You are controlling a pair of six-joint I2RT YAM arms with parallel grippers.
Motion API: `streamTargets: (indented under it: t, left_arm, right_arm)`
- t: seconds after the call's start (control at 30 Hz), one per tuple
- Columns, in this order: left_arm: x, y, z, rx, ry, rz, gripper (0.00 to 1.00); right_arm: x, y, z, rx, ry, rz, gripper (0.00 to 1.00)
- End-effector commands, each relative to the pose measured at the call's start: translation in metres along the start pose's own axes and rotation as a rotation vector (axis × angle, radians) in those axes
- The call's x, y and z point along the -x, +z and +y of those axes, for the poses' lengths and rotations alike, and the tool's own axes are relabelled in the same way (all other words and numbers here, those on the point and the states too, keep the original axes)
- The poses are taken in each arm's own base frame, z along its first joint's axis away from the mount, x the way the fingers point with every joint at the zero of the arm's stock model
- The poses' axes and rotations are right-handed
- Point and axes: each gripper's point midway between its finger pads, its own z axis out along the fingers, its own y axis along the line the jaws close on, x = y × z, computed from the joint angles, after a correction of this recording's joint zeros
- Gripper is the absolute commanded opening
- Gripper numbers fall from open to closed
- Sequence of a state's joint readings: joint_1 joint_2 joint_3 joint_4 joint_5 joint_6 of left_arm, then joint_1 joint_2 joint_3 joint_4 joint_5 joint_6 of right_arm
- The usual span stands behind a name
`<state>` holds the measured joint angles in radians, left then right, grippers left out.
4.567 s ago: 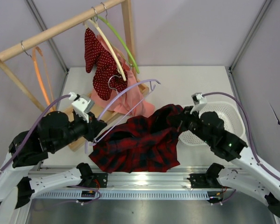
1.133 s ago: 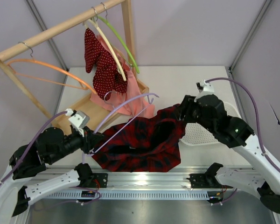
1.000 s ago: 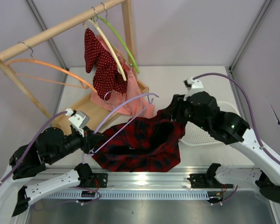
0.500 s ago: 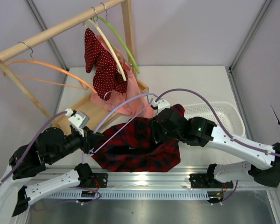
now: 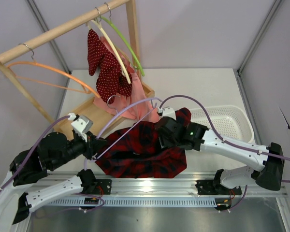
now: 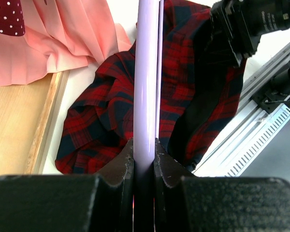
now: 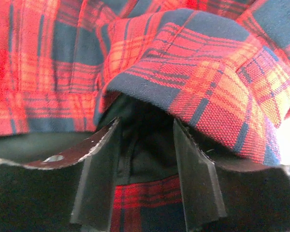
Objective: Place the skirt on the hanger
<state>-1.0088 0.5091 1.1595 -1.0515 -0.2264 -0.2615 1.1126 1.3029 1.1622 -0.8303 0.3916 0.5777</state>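
Observation:
The plaid skirt (image 5: 135,155) lies crumpled on the table near the front edge, also seen as the skirt (image 6: 99,113) under the left wrist. My left gripper (image 5: 95,145) is shut on the lower end of the lavender hanger (image 5: 128,108), whose bar (image 6: 146,72) runs up and away over the fabric. My right gripper (image 5: 160,137) is low against the skirt's right part. In the right wrist view that gripper (image 7: 145,145) stands open, its fingers (image 7: 99,174) pushed under a fold of the skirt (image 7: 203,72), with dark lining between them.
A wooden rack (image 5: 63,29) stands at the back left with an orange hanger (image 5: 53,72), a cream hanger (image 5: 113,48) and a green hanger (image 5: 128,46). A red dotted garment (image 5: 104,67) and a pink garment (image 5: 130,104) hang there. A white basket (image 5: 232,123) sits at the right.
My right arm has swung left from beside the basket and come down onto the skirt's right part. The left gripper and hanger have held still over the last second.

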Motion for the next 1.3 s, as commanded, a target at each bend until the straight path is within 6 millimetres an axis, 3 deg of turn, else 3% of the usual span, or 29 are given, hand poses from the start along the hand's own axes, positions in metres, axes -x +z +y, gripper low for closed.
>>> streamTargets:
  t: [0.0, 0.23, 0.33, 0.37, 0.43, 0.67, 0.93, 1.13, 1.27]
  left_arm:
    - [0.018, -0.007, -0.001, -0.006, -0.015, -0.071, 0.00]
    - [0.019, -0.009, 0.000, -0.007, -0.016, -0.076, 0.00]
    - [0.020, -0.011, 0.000, -0.006, -0.019, -0.083, 0.00]
    - [0.020, -0.012, 0.001, -0.005, -0.019, -0.085, 0.00]
    - [0.020, -0.013, 0.001, -0.003, -0.020, -0.088, 0.00]
    - [0.020, -0.011, -0.001, -0.015, -0.010, -0.090, 0.00]
    - [0.028, -0.014, -0.007, -0.056, -0.010, -0.127, 0.00]
    - [0.036, -0.019, -0.017, -0.114, -0.024, -0.166, 0.00]
    - [0.035, -0.020, -0.018, -0.122, -0.022, -0.165, 0.00]
  right_arm:
    - [0.022, 0.001, 0.000, 0.008, 0.074, -0.101, 0.51]
    - [0.030, 0.016, 0.003, 0.017, 0.081, -0.165, 0.44]
    - [0.032, 0.021, -0.002, -0.010, 0.102, -0.196, 0.29]
    - [0.033, 0.021, -0.003, -0.019, 0.118, -0.206, 0.13]
    - [0.044, 0.011, -0.008, -0.027, 0.152, -0.251, 0.00]
    - [0.094, -0.050, -0.018, 0.171, 0.326, -0.397, 0.00]
    - [0.096, -0.048, -0.038, 0.222, 0.383, -0.363, 0.00]
    - [0.115, -0.058, -0.030, 0.287, 0.344, -0.392, 0.00]
    - [0.134, -0.062, -0.038, 0.314, 0.391, -0.398, 0.00]
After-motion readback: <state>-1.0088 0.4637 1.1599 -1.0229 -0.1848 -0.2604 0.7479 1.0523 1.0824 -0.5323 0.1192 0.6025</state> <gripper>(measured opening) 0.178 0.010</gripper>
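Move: The right hand is low over the plaid skirt, fingers half open, with the near flap of its waist edge about 3 cm ahead, 1 cm left and 1 cm below. The lilac hanger's middle is roughly 12 cm left of that hand, level fore-and-aft and 10 cm higher. The basket lies some 8 cm ahead and 26 cm right, about 5 cm lower. From the left hand, the edge is about 9 cm ahead, 18 cm right and 14 cm below. The right fingers pinch the skirt's waist edge: the hand eases forward nearly 3 cm and slightly down, and they shut fully on the cloth. It then pulls the edge up about 10 cm, also forward and to the right, while the hand rolls some 30 degrees so the fingers swing to point more to the left. The left hand keeps its hold on the hanger, almost still. ##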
